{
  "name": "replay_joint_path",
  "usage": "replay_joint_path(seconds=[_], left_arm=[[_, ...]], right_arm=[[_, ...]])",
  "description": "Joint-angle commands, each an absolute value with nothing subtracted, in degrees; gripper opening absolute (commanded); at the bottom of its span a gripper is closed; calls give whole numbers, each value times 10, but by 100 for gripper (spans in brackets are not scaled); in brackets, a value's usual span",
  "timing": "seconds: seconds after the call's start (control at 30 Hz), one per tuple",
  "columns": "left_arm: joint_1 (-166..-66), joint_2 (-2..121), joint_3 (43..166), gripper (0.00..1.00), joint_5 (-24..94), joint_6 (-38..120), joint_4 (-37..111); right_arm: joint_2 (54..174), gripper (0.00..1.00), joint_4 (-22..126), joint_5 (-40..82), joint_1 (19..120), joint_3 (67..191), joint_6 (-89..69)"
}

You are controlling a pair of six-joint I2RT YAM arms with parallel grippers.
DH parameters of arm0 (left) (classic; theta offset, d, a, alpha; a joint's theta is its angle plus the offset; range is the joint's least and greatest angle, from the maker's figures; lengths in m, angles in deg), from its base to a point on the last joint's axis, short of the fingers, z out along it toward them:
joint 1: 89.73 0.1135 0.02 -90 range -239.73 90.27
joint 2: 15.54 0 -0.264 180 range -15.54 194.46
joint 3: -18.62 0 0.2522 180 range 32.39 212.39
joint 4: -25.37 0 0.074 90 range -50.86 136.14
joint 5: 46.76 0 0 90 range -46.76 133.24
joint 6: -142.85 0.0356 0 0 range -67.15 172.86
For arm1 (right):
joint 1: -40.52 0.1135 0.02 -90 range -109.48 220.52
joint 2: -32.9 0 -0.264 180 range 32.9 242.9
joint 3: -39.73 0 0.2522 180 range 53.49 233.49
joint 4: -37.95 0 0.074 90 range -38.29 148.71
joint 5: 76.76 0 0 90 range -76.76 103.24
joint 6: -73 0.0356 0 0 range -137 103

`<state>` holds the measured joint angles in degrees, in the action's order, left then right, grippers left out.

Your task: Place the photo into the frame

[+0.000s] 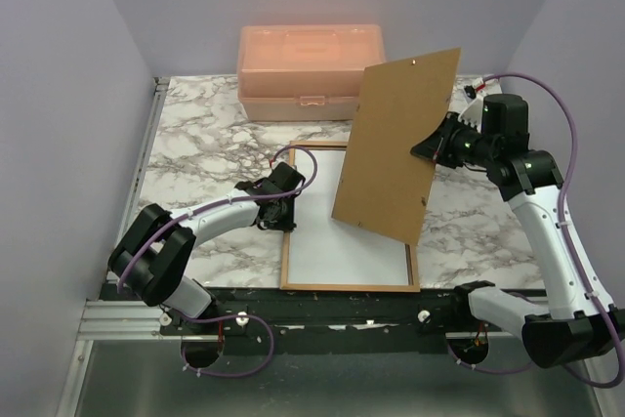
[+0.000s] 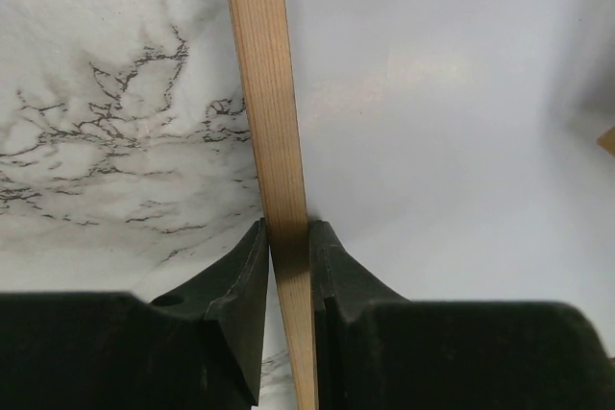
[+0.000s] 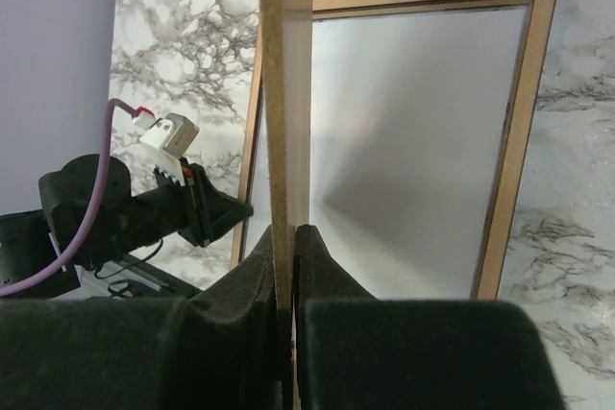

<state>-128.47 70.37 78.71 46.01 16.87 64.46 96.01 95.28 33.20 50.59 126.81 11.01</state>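
The frame (image 1: pixel 350 287) lies flat near the front of the table with its tan wood back up. A plain white sheet (image 1: pixel 342 256) fills its opening, which looks like the photo's back; no printed side shows. My left gripper (image 1: pixel 290 204) is opening around the frame's left rail (image 2: pixel 269 93), one finger on each side. My right gripper (image 1: pixel 430 148) is shut on the right edge of a brown backing board (image 1: pixel 395 144). It holds the board tilted above the frame's right half. In the right wrist view the board's edge (image 3: pixel 274 93) runs up from the closed jaws over the frame (image 3: pixel 519 141).
A peach plastic box (image 1: pixel 311 58) stands at the back of the marble table (image 1: pixel 195 144), behind the raised board. Purple walls close in the left and right sides. A black bar and the arm bases run along the near edge.
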Motion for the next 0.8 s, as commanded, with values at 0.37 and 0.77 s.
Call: replay_joint_path(seconds=[0.37, 0.77], left_arm=[[-1267, 618, 768, 79, 456, 160, 661], [-1150, 466, 636, 73, 295, 145, 520]], right_arm=[[976, 1, 915, 415, 508, 1257, 101], [1019, 1, 914, 521, 508, 1250, 128]])
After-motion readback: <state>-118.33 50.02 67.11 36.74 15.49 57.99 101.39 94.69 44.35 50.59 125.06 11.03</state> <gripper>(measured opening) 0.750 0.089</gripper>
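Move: The brown backing board, held by its right long edge in the right fingers, is to go onto the frame, whose middle is about 15 cm left, 3 back and 27 below that hand. The white sheet lies inside the frame, its middle there too; the pink box is some 32 cm ahead and 25 left. The left hand grips the frame's left rail: the frame's middle is about 15 cm to its right and 3 ahead, the board's middle roughly 24 right, 14 ahead and 20 above. Left and down together, about 3 cm each and quickening, the right hand brings the held board nearer the frame, turning some 10 degrees counter-clockwise while tipping its fingers down. The left hand opens wide to let go of the frame's left rail, rises about 4.5 cm and drifts left off it, its fingers swinging towards the right. ##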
